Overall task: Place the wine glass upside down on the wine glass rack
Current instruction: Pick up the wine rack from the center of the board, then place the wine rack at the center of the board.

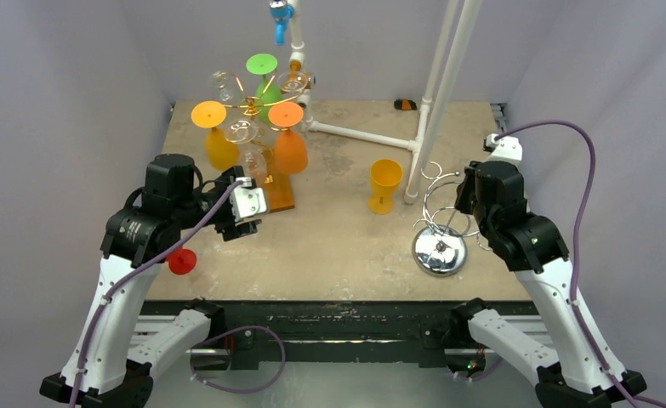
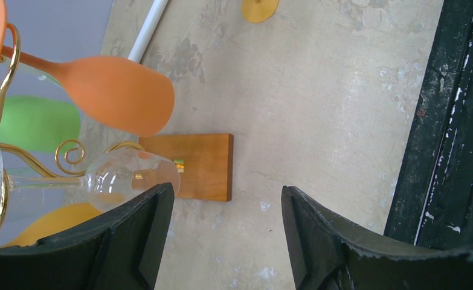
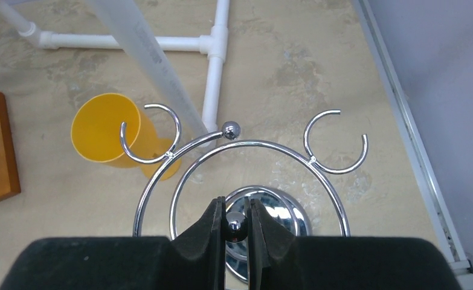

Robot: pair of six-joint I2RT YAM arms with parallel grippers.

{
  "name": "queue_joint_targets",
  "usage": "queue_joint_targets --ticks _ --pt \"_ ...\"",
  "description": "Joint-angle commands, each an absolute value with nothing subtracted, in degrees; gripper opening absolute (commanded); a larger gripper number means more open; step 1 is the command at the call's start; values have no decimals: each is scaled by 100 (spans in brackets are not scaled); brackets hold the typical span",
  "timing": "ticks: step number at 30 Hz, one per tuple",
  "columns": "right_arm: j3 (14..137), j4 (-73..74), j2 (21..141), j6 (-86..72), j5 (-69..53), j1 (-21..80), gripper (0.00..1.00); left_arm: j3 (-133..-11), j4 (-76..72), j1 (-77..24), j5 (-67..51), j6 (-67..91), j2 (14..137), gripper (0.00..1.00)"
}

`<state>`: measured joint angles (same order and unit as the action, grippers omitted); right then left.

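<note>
A gold wire wine glass rack (image 1: 253, 104) on a wooden base (image 2: 197, 164) carries several upside-down glasses: orange (image 2: 113, 93), green (image 2: 31, 124), yellow and clear (image 2: 131, 175). My left gripper (image 2: 225, 190) hovers open just in front of that base with nothing between its fingers; the clear bowl sits beside its left finger (image 2: 131, 235). A yellow wine glass (image 1: 384, 183) stands upright mid-table. My right gripper (image 3: 237, 225) is shut on the small ball at the top of a chrome wire rack (image 1: 440, 246), whose open hooks (image 3: 336, 142) hold nothing.
A white pipe frame (image 1: 431, 102) rises behind the yellow glass (image 3: 104, 136) and the chrome rack. A red disc-shaped piece (image 1: 182, 261) lies under my left arm near the table's front edge. Grey walls close in both sides.
</note>
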<state>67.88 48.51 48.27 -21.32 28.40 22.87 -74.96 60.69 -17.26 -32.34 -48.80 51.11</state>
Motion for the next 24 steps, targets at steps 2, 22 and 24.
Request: queue_joint_targets --ticks 2,22,24 --pt "7390 3801 4691 -1875 2063 2309 0 -7768 6036 -1714 -3377 -4824 5171 70" --pt "7773 3223 5300 -2102 334 2894 0 -7813 5998 -1714 -3349 -4764 5194 70" --pt "7786 3104 5457 -2154 419 3136 0 -7821 5995 -1714 -3350 -4759 5210 70"
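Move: The right hand already grips the chrome wine rack by its upper middle. The open centre of the board, where the rack seems headed, lies about 25 cm to the hand's left, level with it fore and aft and some 29 cm below. The yellow wine glass stands about 16 cm left and 10 cm ahead, 22 cm down; the white pole's foot is roughly 8 cm left and 13 cm ahead. From the idle left hand, that centre is about 17 cm right and 5 cm ahead. Leftward at an almost constant height, the right hand carries the chrome rack about 10 cm towards the middle of the board, passing on the near side of the white pole's foot. Meanwhile the wrist swings roughly 25 degrees counter-clockwise with a slight roll, and the fingers keep their hold on the rack. ##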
